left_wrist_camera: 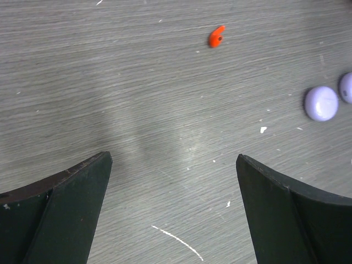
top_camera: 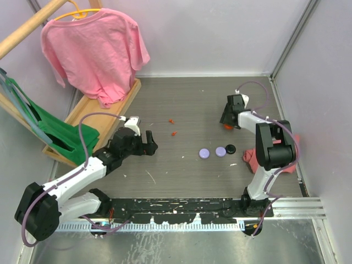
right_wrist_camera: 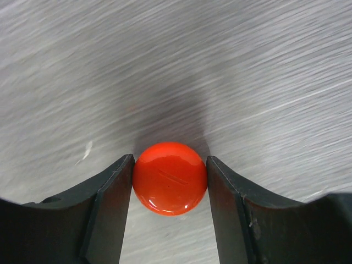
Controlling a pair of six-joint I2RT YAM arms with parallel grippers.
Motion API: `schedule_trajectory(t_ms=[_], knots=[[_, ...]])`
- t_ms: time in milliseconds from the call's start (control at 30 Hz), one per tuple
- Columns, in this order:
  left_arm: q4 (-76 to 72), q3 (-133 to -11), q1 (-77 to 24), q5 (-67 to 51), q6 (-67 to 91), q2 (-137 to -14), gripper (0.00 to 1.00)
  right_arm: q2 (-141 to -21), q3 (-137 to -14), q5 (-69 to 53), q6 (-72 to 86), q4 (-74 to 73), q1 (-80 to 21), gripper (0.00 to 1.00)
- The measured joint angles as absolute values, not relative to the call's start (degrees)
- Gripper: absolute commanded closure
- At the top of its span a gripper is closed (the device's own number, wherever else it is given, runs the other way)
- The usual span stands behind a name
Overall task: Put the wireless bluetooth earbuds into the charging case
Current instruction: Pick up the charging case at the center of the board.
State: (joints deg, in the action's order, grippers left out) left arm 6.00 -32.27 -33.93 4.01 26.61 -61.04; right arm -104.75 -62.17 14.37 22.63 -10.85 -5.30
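The charging case point(top_camera: 230, 148) is a small orange round disc held in my right gripper. The earbuds are the two small orange-red pieces lying mid-table. My right gripper point(top_camera: 227, 125) is at the back right, holding the case. In the right wrist view it point(right_wrist_camera: 170, 160) is shut on the glossy orange round case point(right_wrist_camera: 170, 177), one finger touching each side. My left gripper point(top_camera: 147, 144) is left of centre. Its fingers stand wide open over bare table in the left wrist view point(left_wrist_camera: 173, 158), with nothing between them.
Two lilac discs point(top_camera: 204, 153) point(top_camera: 220, 151) lie just left of a black puck; both show at the right edge of the left wrist view point(left_wrist_camera: 321, 103) point(left_wrist_camera: 346, 87). The orange-red earbuds lie mid-table. A pink shirt point(top_camera: 93, 49) hangs back left and a red cloth point(top_camera: 252, 157) lies by the right arm.
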Motion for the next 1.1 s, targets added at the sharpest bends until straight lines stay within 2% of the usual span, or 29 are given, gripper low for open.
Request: schedule_trajectory(t_ms=[200,500,667,1000,1100], knots=[[4.9,-31.9,-33.9,1.2,28.0,-57.9,0.02,-97.8,-57.8,13.1,22.2,-9.9,-13.8,0.48],[9.1,-33.9,-33.6,-1.0,29.3,-52.4,0.02,-83.3,-48.0,7.5,15.4,-0.9,-25.2,0.48],[12.9,-38.6,-33.3,-4.0,30.2,-52.2,0.02,-75.2,-42.2,3.2,9.8,3.6,-29.2,0.48],[19.4,-47.1,-33.2,-11.7,31.2,-55.2,0.00,-67.2,-35.3,-5.0,-0.4,12.7,-37.0,0.48],[20.3,-48.5,-33.2,-14.0,32.2,-56.5,0.02,-65.5,-32.9,-7.2,-3.5,16.3,-39.1,0.48]])
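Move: The right hand already grips the red case, still about at table height. The open left gripper it is taken to is some 38 cm to its left, 15 cm back and 8 cm higher. The two red earbuds lie about 30 cm left, one 3 cm back, one 3 cm ahead; the nearer purple case is 4 cm left and 13 cm back, the farther one 12 cm left and 14 cm back. From the left hand the red case is about 38 cm right, 15 cm ahead, 8 cm below. Keeping its pinch on the red case, the right hand sweeps it about 24 cm left towards the open left gripper, drawing back and rising some 15 cm each, while it turns roughly 65 degrees counter-clockwise and its fingers swing up to nearly level. The left hand, fingers still wide open, mainly rises about 11 cm, edging right and a little back with a slight roll. ##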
